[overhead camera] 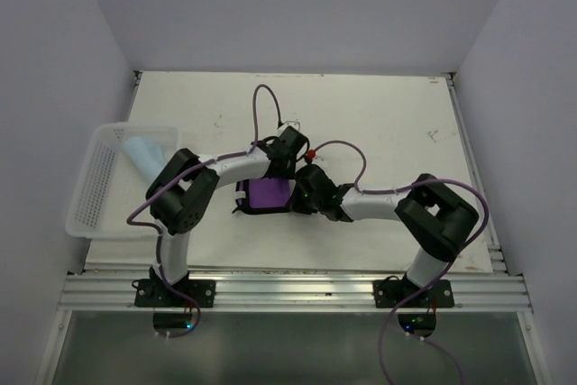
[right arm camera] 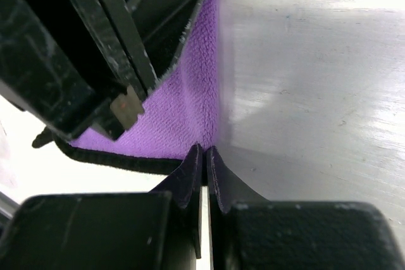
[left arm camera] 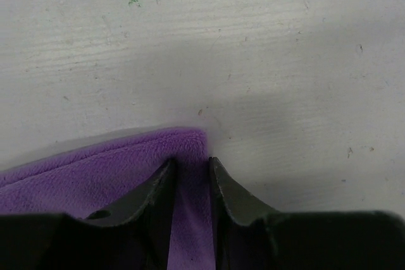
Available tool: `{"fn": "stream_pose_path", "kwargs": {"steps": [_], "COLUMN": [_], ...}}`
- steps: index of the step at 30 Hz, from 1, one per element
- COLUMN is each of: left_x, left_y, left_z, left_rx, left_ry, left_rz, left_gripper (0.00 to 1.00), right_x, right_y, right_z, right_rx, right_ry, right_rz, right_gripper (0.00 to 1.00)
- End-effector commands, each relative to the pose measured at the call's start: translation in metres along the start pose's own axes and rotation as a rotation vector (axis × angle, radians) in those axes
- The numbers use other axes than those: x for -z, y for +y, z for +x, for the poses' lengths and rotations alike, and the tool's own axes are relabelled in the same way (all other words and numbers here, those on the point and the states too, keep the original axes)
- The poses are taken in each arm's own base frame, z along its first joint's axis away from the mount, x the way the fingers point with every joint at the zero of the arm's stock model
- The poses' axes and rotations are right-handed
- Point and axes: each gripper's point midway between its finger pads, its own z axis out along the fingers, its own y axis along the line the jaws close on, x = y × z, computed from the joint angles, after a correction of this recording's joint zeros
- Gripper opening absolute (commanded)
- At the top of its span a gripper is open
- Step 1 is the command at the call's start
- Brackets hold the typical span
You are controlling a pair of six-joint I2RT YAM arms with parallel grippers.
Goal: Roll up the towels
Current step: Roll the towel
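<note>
The dark towel [overhead camera: 267, 195] lies purple face up at the table's middle, between both grippers. In the left wrist view its purple corner [left arm camera: 126, 169] lies between the closing jaws of my left gripper [left arm camera: 192, 164], which sits at the towel's far right corner [overhead camera: 285, 171]. My right gripper [right arm camera: 205, 151] is shut at the near right corner, where the purple face [right arm camera: 180, 118] meets its black edge; in the top view this gripper [overhead camera: 301, 190] is at the towel's right side. The light blue towel [overhead camera: 144, 152] lies in the basket.
A white mesh basket [overhead camera: 83, 209] stands at the left edge of the white table [overhead camera: 388, 123], holding the blue towel. Purple cables loop over both arms. The left gripper's body [right arm camera: 95, 49] hangs close beside the right gripper.
</note>
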Motion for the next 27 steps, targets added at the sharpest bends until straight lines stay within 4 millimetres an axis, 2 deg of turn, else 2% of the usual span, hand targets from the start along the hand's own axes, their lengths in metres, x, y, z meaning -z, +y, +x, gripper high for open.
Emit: {"fn": "stream_pose_path", "kwargs": {"steps": [1,5,9,15,18,19,24,27], "left_x": [-0.025,-0.030,-0.035,-0.033,-0.027,-0.024,-0.007,0.011], "left_y": [0.030,0.039,0.042,0.033,0.019,0.013,-0.017,-0.033], "left_z": [0.045,0.058,0.069,0.065,0.054,0.047,0.022,-0.005], "left_rx": [-0.028,-0.036,-0.033,0.003,0.039,0.067,0.166,0.219], "left_ry": [0.124,0.158,0.186,0.184,0.161,0.136,0.064,-0.027], "left_rz": [-0.133,-0.177,-0.185,-0.153,-0.091,-0.062,0.103,0.201], "left_gripper": [0.30,0.20,0.01,0.00,0.00,0.00,0.00,0.00], "right_x": [0.006,0.007,0.008,0.013,0.017,0.021,0.033,0.044], "right_y": [-0.046,-0.046,-0.046,-0.049,-0.049,-0.055,-0.063,-0.066], "right_z": [0.023,0.021,0.021,0.021,0.016,0.018,0.010,0.004], "right_rx": [0.036,0.036,0.041,0.104,0.151,0.179,0.258,0.331], "right_ry": [0.038,0.011,0.009,0.002,-0.026,-0.016,-0.058,-0.075], "right_rz": [0.153,0.142,0.138,0.143,0.159,0.187,0.245,0.282], "right_gripper": [0.00,0.00,0.00,0.00,0.00,0.00,0.00,0.00]}}
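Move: The purple towel's far right corner sits between the left hand's parted fingers, roughly 1 cm ahead; the towel's middle lies some 4 cm back and 7 cm left of this hand, its white tag about 13 cm left and 4 cm back. The right hand already holds the near right corner, with the towel's middle about 4 cm ahead and 6 cm left, the black loop some 13 cm left and level with it. All lie at about fingertip height. Almost in place, the left hand first shuts its fingers on the towel's far right corner while the right hand, still pinching the near one, starts easing right. Then both drag the held edge right and slightly back, fingertips tilting rightward about 10 degrees; the left hand ends roughly 2 cm right of its start, the right hand nearly 4 cm. ##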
